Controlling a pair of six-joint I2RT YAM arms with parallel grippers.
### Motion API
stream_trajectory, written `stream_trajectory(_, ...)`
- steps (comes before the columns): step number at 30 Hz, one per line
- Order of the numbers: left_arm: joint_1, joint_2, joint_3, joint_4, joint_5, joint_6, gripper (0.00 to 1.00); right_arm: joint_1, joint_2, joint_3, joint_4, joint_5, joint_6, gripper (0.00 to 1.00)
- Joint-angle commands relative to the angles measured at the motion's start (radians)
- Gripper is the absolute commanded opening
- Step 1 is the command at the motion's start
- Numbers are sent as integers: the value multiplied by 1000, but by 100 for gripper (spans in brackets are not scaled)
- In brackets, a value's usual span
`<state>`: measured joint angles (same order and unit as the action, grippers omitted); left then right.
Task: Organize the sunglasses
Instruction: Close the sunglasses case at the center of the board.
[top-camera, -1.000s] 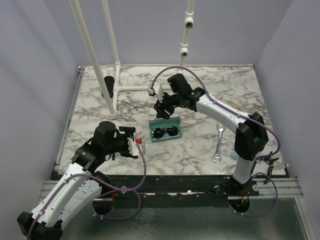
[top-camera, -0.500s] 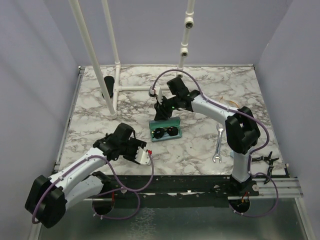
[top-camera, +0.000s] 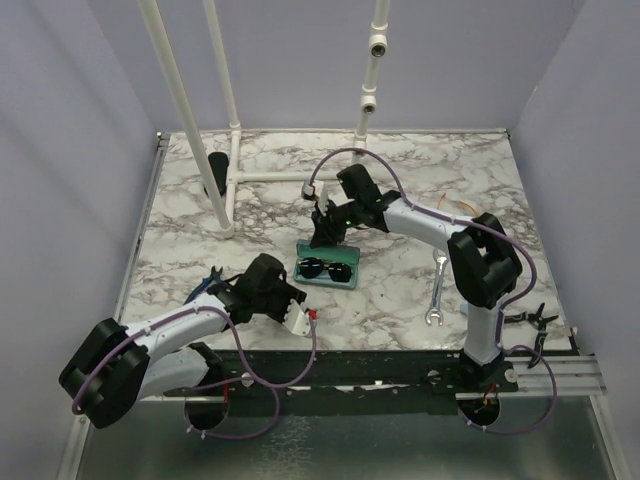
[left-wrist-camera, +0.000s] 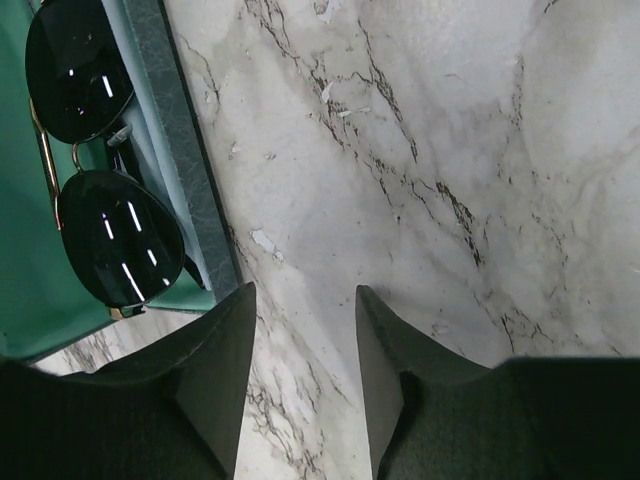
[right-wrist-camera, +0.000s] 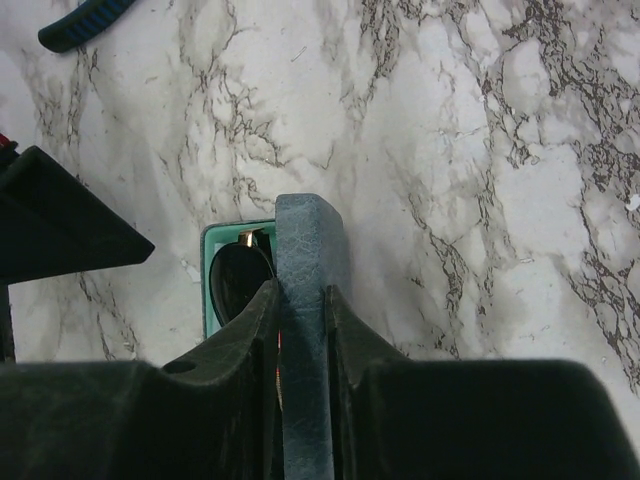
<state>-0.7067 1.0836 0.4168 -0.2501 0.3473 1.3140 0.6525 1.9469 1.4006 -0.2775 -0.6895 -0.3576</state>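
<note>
The dark wire-frame sunglasses (top-camera: 328, 268) lie in an open blue-grey case with a green lining (left-wrist-camera: 190, 200); their dark lenses (left-wrist-camera: 115, 235) show at upper left in the left wrist view. My right gripper (right-wrist-camera: 300, 288) is shut on the case's raised lid (right-wrist-camera: 310, 235), seen edge-on, with one lens (right-wrist-camera: 238, 285) just left of it. My left gripper (left-wrist-camera: 305, 300) hangs open over bare marble just beside the case's near edge, with nothing between its fingers. From above, my right gripper (top-camera: 322, 232) is behind the case and my left gripper (top-camera: 297, 312) in front-left. A faint yellow-orange pair (top-camera: 464, 208) lies far right.
A wrench (top-camera: 437, 290) lies right of the case, with black pliers (top-camera: 530, 318) at the table's near right edge. A blue-handled tool (right-wrist-camera: 85, 22) lies by the left arm. White pipe uprights (top-camera: 190, 120) and a black case (top-camera: 217, 172) stand at the back left.
My left arm swung right and down to the case's near side, its jaws narrowing. My right gripper dropped onto the lid and closed on it; the case shifted slightly.
</note>
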Motion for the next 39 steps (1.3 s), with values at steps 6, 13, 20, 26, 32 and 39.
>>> stream_trajectory(6, -16, 105, -86, 288, -92, 21, 27, 10, -140, -240, 263, 36, 88, 18)
stream_trajectory(13, -15, 148, -96, 357, -80, 34, 19, 61, -209, -317, 343, 139, 88, 17)
stream_trajectory(20, -16, 165, -94, 381, -59, -16, 15, 79, -228, -369, 420, 243, 156, 15)
stream_trajectory(26, -14, 179, -90, 448, -83, -119, 12, 94, -280, -446, 509, 311, 201, 15)
stream_trajectory(32, -11, 207, -86, 556, -84, -174, 1, 179, -315, -533, 583, 467, 232, 15)
stream_trajectory(39, -5, 238, -94, 636, -52, -162, 0, 244, -340, -639, 642, 576, 302, 18)
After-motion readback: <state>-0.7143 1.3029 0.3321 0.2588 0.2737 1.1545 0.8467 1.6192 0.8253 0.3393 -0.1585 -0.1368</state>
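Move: The right fingers already grip the raised lid's top edge; the open tray of the sunglasses case lies about 5 cm back of this hand, level sideways and some 5 cm lower, with the sunglasses in it. From the left hand, low off the tray's near left corner, the tray's middle is about 6 cm ahead and 7 cm right, roughly at finger height. The pliers lie about 21 cm left and 3 cm ahead of the left hand. Backwards by about 3.5 cm, slightly to its right, the right hand draws the pinched lid with it, swinging clockwise some 20 degrees and tilting its wrist, with hardly any change of height. The left hand goes forward about 4 cm and drifts right, sinking slightly, while its fingers shut empty and its tips come against the tray's near wall by the left corner. ##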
